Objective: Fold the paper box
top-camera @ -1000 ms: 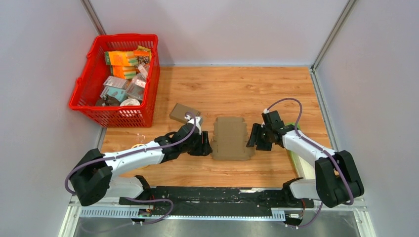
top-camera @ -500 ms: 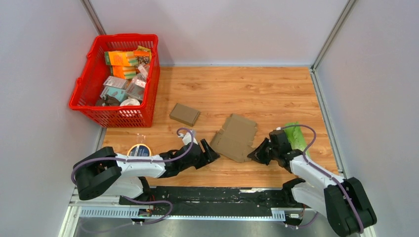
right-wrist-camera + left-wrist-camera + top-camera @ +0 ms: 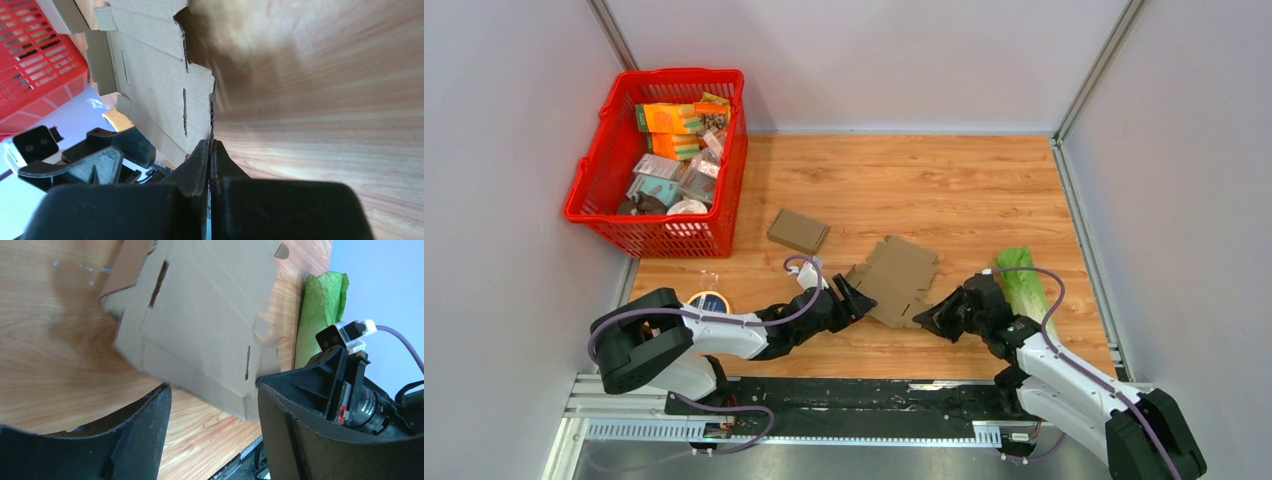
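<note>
The paper box is a flat brown cardboard blank (image 3: 894,280) lying skewed on the wooden table, with slots and flaps showing in the left wrist view (image 3: 200,315) and the right wrist view (image 3: 155,75). My right gripper (image 3: 934,315) is shut on the blank's right edge, and the thin board is pinched between its tips (image 3: 210,145). My left gripper (image 3: 854,295) stands open at the blank's left corner. Its fingers (image 3: 212,390) straddle the board's near edge without clamping it.
A red basket (image 3: 584,215) full of packages stands at the back left. A small folded brown box (image 3: 798,231) lies behind the left gripper. A green lettuce (image 3: 1024,280) lies right of the right arm, and a tape roll (image 3: 707,302) sits by the left arm.
The right gripper has shut on the blank's edge and the blank has turned askew. The left gripper has opened wider, and the right arm has drawn back toward the near edge.
</note>
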`<state>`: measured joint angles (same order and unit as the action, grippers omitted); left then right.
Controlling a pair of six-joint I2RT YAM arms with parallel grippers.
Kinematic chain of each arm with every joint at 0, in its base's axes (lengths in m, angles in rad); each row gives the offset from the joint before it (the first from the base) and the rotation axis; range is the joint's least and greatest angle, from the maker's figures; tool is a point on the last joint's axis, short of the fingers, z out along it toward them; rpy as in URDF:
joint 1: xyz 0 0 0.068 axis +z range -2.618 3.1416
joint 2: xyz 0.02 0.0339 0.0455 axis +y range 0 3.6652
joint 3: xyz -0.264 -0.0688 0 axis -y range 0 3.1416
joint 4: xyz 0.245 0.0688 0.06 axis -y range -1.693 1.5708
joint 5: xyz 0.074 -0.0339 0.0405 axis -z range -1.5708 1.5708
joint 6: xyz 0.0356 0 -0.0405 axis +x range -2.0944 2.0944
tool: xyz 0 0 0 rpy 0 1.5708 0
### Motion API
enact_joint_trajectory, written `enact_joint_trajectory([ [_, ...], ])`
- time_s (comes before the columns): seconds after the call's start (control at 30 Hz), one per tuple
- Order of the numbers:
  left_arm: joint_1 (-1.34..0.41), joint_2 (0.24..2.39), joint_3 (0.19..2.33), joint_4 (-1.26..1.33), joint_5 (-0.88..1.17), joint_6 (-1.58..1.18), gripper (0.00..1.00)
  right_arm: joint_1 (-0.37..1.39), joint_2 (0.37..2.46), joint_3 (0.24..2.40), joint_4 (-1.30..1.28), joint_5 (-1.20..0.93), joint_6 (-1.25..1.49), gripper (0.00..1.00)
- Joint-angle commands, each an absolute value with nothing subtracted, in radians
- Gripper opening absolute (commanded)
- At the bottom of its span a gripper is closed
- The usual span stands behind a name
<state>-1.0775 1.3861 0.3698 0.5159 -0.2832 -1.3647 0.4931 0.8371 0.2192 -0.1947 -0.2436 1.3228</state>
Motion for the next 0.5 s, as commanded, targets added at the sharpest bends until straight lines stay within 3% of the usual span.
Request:
enact_joint_trajectory([
  [0.0, -1.080, 1.439, 0.399, 0.630, -0.285, -1.348, 0.69, 0.567, 0.830, 0.206, -0.144, -0.197, 1.405, 0.00],
  [0.13, -1.075, 1.491, 0.384, 0.704, -0.272, -1.367, 0.60, 0.626, 0.808, 0.206, -0.136, -0.160, 1.454, 0.00],
  [0.27, -1.074, 1.511, 0.365, 0.758, -0.249, -1.367, 0.36, 0.679, 0.778, 0.221, -0.156, -0.117, 1.456, 0.06],
  [0.3, -1.074, 1.503, 0.361, 0.759, -0.244, -1.341, 0.21, 0.680, 0.770, 0.228, -0.170, -0.123, 1.425, 0.13],
  [0.33, -1.074, 1.491, 0.357, 0.749, -0.238, -1.318, 0.13, 0.678, 0.764, 0.248, -0.184, -0.121, 1.313, 0.36],
  [0.37, -1.069, 1.444, 0.350, 0.723, -0.230, -1.293, 0.08, 0.673, 0.756, 0.311, -0.213, -0.120, 1.222, 0.52],
  [0.4, -1.068, 1.413, 0.345, 0.641, -0.221, -1.237, 0.06, 0.675, 0.735, 0.362, -0.304, -0.111, 1.138, 0.65],
  [0.43, -1.062, 1.378, 0.339, 0.605, -0.207, -1.195, 0.05, 0.676, 0.724, 0.401, -0.336, -0.106, 1.055, 0.87],
  [0.47, -1.051, 1.302, 0.336, 0.513, -0.181, -1.151, 0.05, 0.683, 0.718, 0.438, -0.359, -0.109, 0.850, 0.95],
])
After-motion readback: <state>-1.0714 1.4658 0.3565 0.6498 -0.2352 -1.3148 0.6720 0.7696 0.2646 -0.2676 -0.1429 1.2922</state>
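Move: The paper box blank is held a little raised between the hands. Its middle lies some 4 cm ahead of the left gripper, about 5 cm to its right and 3 cm below; from the right gripper, which still pinches its near edge, it lies about 7 cm ahead and 4 cm left, roughly 1 cm lower. The small folded box sits some 14 cm ahead and 14 cm left of the left gripper, about 4 cm lower. With the right gripper still pinching the near edge, carry the blank about 2.5 cm left and back towards the left gripper. Dip the left gripper about 1.5 cm with a slight shift right, shut its wide-open fingers on a small flap at the blank's near-left edge, and rise a little. Then open the right fingers wide, letting go of the edge and lifting about 1 cm. ##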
